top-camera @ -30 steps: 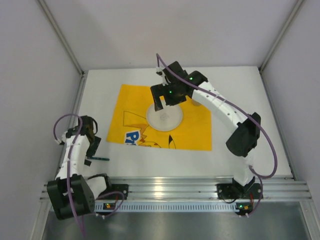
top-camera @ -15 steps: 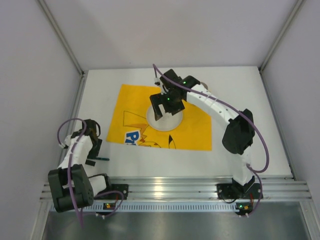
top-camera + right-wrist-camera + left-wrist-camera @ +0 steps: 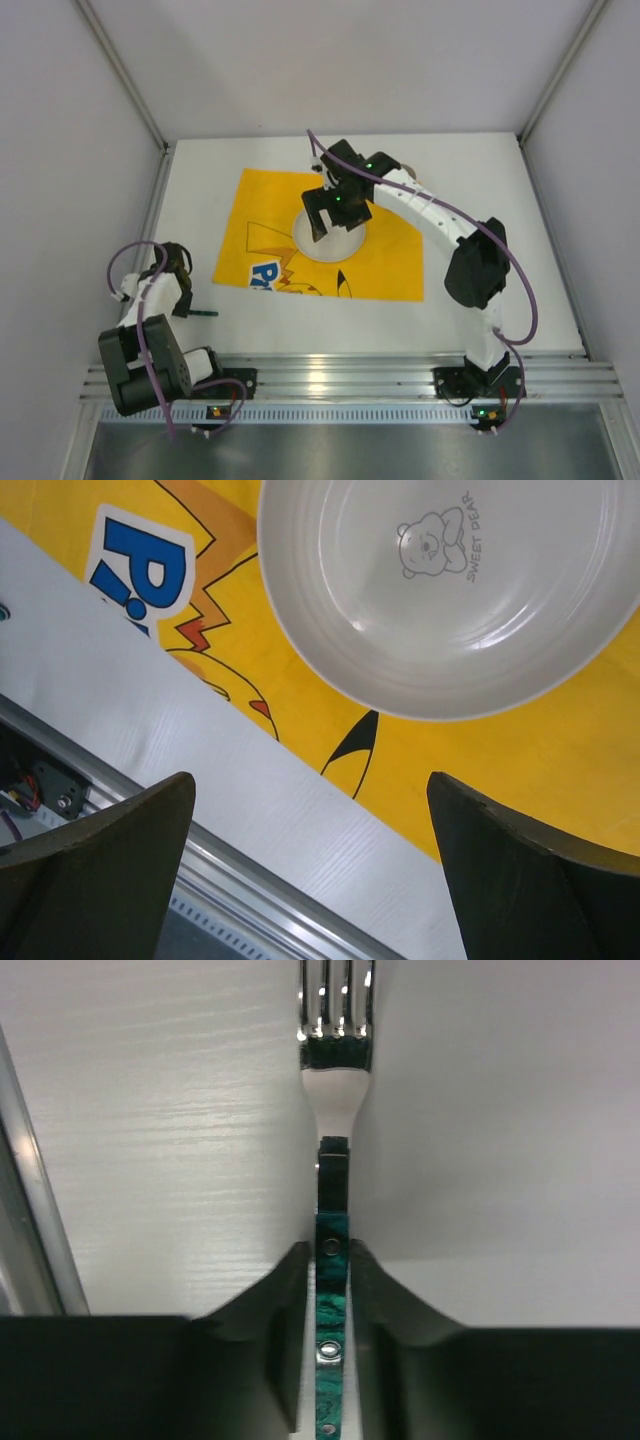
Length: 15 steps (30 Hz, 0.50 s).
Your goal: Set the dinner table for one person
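A fork (image 3: 334, 1110) with a green riveted handle (image 3: 332, 1260) lies flat on the white dinner table (image 3: 480, 180) at its near left. My left gripper (image 3: 330, 1252) sits low over it, both fingers drawn in against the handle's sides. In the top view the handle's end (image 3: 205, 313) sticks out to the right of the left gripper (image 3: 180, 300). A white plate (image 3: 450, 590) with a small bear print rests on the yellow mat (image 3: 260, 200). Above the plate (image 3: 330, 245) hangs my right gripper (image 3: 335, 222), jaws wide and empty (image 3: 310, 860).
The yellow mat (image 3: 520, 770) with its cartoon print covers the table's middle. An aluminium rail (image 3: 350, 370) runs along the near edge, and a metal frame bar (image 3: 30, 1220) stands close to the left of the fork. Grey walls enclose three sides.
My left gripper has closed from wide open onto the fork handle, its arm settling slightly nearer. The right gripper shifted a little towards the plate, then held still, open.
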Each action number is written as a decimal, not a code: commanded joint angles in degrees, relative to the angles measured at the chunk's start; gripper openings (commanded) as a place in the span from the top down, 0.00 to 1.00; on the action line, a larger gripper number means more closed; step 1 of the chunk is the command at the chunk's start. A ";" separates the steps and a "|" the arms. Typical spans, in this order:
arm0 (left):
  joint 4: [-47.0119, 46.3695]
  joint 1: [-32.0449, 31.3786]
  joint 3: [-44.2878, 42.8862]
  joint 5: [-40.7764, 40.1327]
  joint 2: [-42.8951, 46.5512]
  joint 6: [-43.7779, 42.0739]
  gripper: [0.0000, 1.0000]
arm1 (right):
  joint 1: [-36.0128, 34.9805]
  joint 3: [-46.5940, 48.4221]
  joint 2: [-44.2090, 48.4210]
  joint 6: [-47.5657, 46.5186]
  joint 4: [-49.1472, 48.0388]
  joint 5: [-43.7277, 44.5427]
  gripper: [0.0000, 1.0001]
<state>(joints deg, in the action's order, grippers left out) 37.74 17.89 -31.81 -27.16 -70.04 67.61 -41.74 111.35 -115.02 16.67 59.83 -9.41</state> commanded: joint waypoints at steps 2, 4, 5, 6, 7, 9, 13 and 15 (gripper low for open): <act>-5.04 1.18 1.86 2.11 -3.35 -3.27 0.96 | 0.95 0.62 1.47 -0.41 -0.16 0.80 0.00; -4.78 1.18 -1.04 4.12 -3.96 -9.90 1.00 | 1.13 1.15 1.03 -0.32 0.11 0.88 0.00; -4.69 1.18 -5.41 5.96 -4.22 -13.09 1.00 | 1.39 1.85 0.94 -0.49 0.11 0.97 0.00; -4.43 1.01 -7.45 8.41 -4.58 -17.47 1.00 | 1.48 2.20 0.85 -0.49 0.37 1.15 0.00; -4.34 1.09 -9.30 9.05 -4.67 -19.34 1.00 | 1.66 2.47 0.94 -0.49 0.37 1.32 0.00; -4.60 1.09 -14.14 10.45 -4.58 -22.69 1.00 | 2.27 3.08 1.29 -0.49 0.37 1.94 0.00; -8.02 -1.26 -20.73 18.08 -6.32 -32.52 1.00 | 3.59 1.78 3.13 0.03 0.37 3.52 0.00; -7.77 -4.16 -27.22 18.11 -9.40 -35.17 1.00 | 4.82 -0.24 5.49 0.73 -0.85 4.49 0.00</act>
<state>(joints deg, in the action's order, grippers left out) 34.30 16.99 -51.99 -13.98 -76.69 41.78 -38.81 111.35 -114.89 16.73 59.77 -7.16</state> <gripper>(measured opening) 0.100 0.996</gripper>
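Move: The fork lies on the table between the left fingers, crosswise with its tines to the left; its middle is only about 2 cm left of the hand and level with it. The yellow placemat's middle is some 21 cm ahead and 33 cm right, barely lower, with the plate on it about 21 cm ahead and 35 cm right. From the right hand the fork is roughly 13 cm back, 42 cm left and 15 cm below. Shut the left gripper the rest of the way to pinch the fork's teal handle, then, speeding up, carry it forward about 11 cm and up some 8 cm, past the placemat's near left corner, turning the wrist nearly 30 degrees clockwise. Meanwhile ease the open, empty right gripper about 3 cm forward and right at the same height. ##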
